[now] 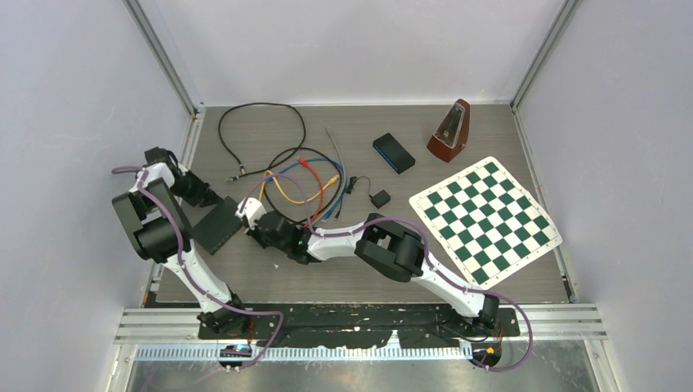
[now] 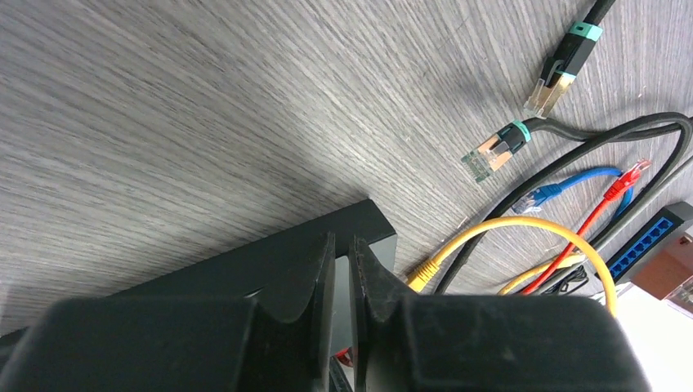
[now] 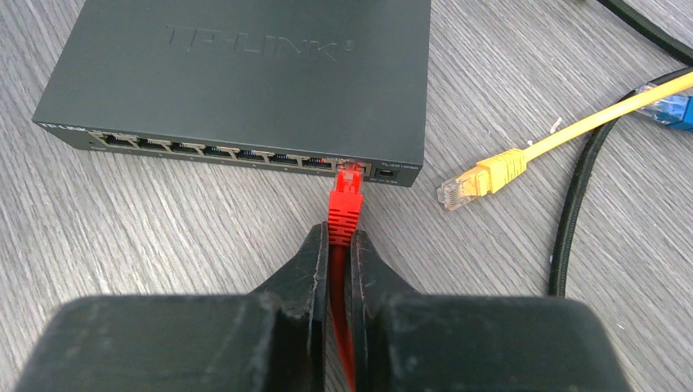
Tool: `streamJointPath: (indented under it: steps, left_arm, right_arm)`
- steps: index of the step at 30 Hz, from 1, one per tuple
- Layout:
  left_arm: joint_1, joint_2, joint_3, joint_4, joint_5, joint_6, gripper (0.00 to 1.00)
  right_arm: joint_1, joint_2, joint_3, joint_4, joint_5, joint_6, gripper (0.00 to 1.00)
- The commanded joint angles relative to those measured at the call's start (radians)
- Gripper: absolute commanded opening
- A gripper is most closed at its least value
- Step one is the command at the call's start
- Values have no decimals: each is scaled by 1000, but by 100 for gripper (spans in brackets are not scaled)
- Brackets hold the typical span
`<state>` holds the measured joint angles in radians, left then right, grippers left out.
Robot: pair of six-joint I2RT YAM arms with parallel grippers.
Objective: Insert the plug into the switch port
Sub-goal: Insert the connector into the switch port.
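Note:
The black TP-LINK switch (image 3: 245, 73) lies flat with its row of ports facing my right gripper (image 3: 339, 230). That gripper is shut on the red cable just behind the red plug (image 3: 345, 204). The plug's clear tip sits at the mouth of the rightmost port (image 3: 351, 167). How deep it is in, I cannot tell. From above, the switch (image 1: 216, 224) lies between both grippers. My left gripper (image 2: 343, 238) is at the switch's (image 2: 245, 261) far corner. Its fingers are almost together over the top edge, and nothing shows between them.
A yellow plug (image 3: 478, 180) and a black cable (image 3: 572, 212) lie just right of the red plug, with a blue plug (image 3: 674, 106) beyond. Loose cables tangle behind the switch (image 1: 302, 175). A chessboard (image 1: 485, 219), a metronome (image 1: 449, 131) and a second small switch (image 1: 394, 153) are at the right.

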<state>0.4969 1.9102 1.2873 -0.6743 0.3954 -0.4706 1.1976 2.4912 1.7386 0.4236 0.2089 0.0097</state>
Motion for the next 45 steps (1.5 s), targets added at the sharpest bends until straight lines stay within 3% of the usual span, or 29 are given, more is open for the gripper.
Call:
streamJointPath:
  steps: [1, 10, 14, 23, 26, 28, 33, 37, 42, 45]
  left_arm:
    - [-52, 0, -59, -262, 80, 30, 12]
    - [-38, -24, -127, -252, 27, 60, 9]
    - [-37, -44, -185, -204, 53, 37, 9]
    - [-25, -97, -255, -146, 16, 2, 10]
    - [-19, -126, -251, -129, 4, -20, 13]
    - [-17, -177, -247, -121, -37, -42, 22]
    - [-11, -273, -200, -103, -157, -122, 46]
    - [-11, -367, -226, -63, -175, -168, 49]
    - [-33, -469, -271, 16, -178, -158, 50]
    - [-128, -462, -290, 51, -169, -152, 48]
  right_arm:
    - [-22, -8, 28, 61, 7, 27, 5]
    - [-26, 28, 131, 29, 40, 10, 5]
    - [-26, 66, 213, -13, 48, 74, 5]
    - [-27, 101, 246, 45, 99, 116, 5]
    - [-27, 84, 191, 82, 52, 107, 6]
    - [-25, 50, 131, 85, -1, 71, 11]
    - [-32, -84, -65, 166, -20, 92, 38]
    - [-44, -210, -186, 122, -63, 106, 53]
    - [-55, -475, -383, 138, -45, 125, 54]
    - [-61, -643, -530, 130, -31, 140, 52]
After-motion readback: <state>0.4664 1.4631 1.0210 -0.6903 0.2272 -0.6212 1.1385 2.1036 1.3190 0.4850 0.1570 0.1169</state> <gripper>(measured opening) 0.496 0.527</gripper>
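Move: The right hand holds the red plug, its tip already at the mouth of the end port. That port lies about 3 cm left, 2 cm ahead and 1 cm below, and the switch's middle some 10 cm left and level. The yellow plug is roughly 6 cm ahead and 2 cm right. From the left hand, on the switch's rear edge, the port is about 6 cm back and 7 cm right; a black cable's plug is 7 cm ahead, 4 cm right. The right hand, still pinching the red plug, pushes it left and slightly forward into the port by about 1.5 cm while the closed left fingertips stay against the switch's rear edge, shifting left with it and tilting some 10 degrees. Then both hands open: the right lets go and draws away to the right, rising about 6 cm, and the left comes off, pulling back over the switch by about 6 cm and then climbing. ##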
